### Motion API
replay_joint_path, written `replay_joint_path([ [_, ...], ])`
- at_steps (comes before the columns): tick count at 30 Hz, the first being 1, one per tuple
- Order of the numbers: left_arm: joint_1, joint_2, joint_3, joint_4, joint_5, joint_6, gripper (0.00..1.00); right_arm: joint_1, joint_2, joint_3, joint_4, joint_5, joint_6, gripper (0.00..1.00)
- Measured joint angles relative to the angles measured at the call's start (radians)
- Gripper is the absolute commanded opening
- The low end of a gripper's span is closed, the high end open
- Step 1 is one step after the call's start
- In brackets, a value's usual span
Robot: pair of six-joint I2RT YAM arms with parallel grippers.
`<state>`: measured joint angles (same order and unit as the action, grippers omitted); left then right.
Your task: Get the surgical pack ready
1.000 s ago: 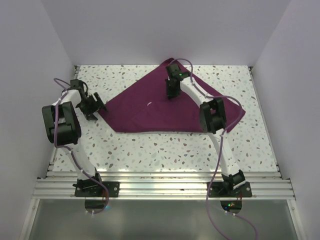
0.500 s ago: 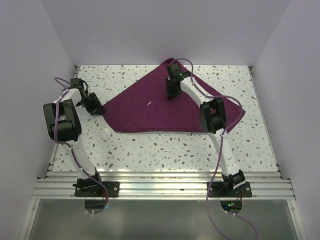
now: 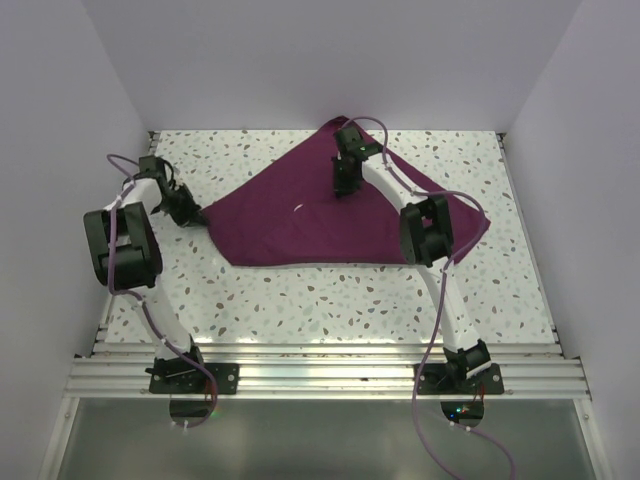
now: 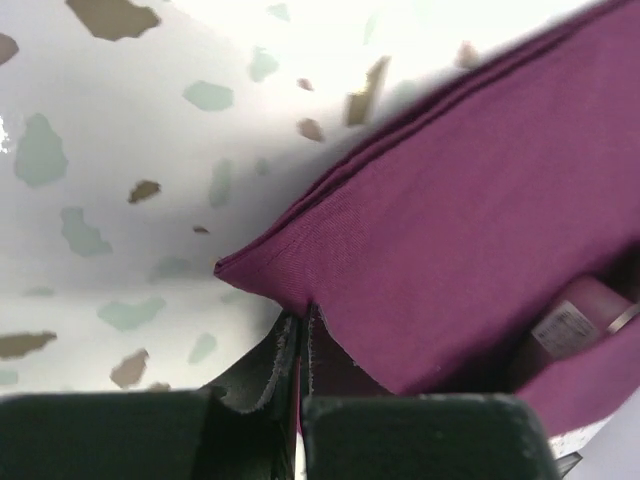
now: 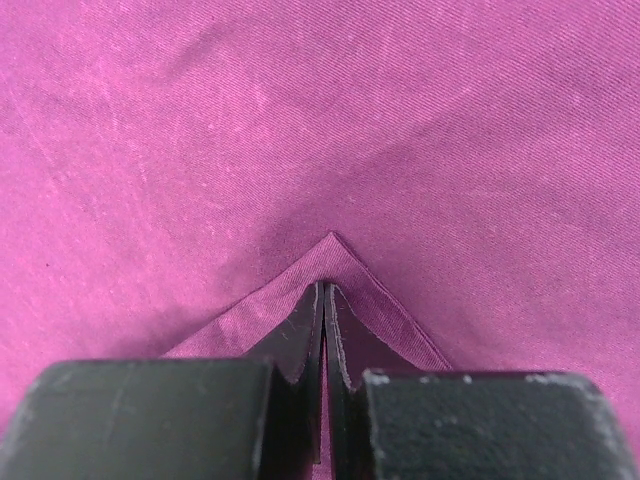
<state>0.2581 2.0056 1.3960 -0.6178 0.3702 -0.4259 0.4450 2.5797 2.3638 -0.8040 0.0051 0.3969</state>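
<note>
Of the surgical pack, only the plum-purple cloth (image 3: 290, 228) shows, lying folded into a flat triangle on the speckled table. My left gripper (image 3: 197, 214) is shut on the cloth's pointed left corner (image 4: 262, 275), its fingertips (image 4: 290, 345) pinching the fabric just above the tabletop. My right gripper (image 3: 344, 189) is over the cloth's far middle, shut on a hemmed corner (image 5: 330, 250) that lies on top of the rest of the cloth (image 5: 300, 120). In the left wrist view the cloth (image 4: 470, 200) shows doubled layers along its edge.
The speckled white table (image 3: 330, 300) is boxed in by pale walls at the left, back and right. An aluminium rail (image 3: 320, 375) carrying both arm bases runs along the near edge. Purple cables loop off both arms, one (image 3: 455, 198) hanging over the cloth's right part.
My left gripper has moved back and left onto the cloth's left corner and gone from open to shut on it. The right gripper has stayed shut in place.
</note>
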Motion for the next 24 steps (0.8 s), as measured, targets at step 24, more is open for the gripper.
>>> replay_joint_path([
  [24, -0.087, -0.164, 0.013, 0.002, 0.038, -0.001, 0.00, 0.003, -0.027, 0.050, -0.029, -0.025, 0.055, 0.00],
])
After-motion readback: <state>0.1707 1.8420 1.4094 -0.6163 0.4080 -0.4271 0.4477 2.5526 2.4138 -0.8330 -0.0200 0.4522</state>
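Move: The left hand already has the wrap's left corner pinched just above the table. The middle of the folded pack, where a labelled item peeks from an opening, lies about 26 cm to its right and 3 cm ahead; the flap tip is some 37 cm right and 8 cm ahead, and the near-left fold about 7 cm right and 15 cm back. From the right hand, whose shut fingers are on the flap tip, the pinched corner is about 37 cm left and 8 cm back. Up first, quickly: the left hand lifts the pinched corner about 11 cm while carrying it some 4 cm right towards the pack's middle, fingertips tilting forward, then sinks back 4 cm with its grip kept. The right hand stays on the flap tip with shut fingers, then late on comes off it, rising about 3 cm. ##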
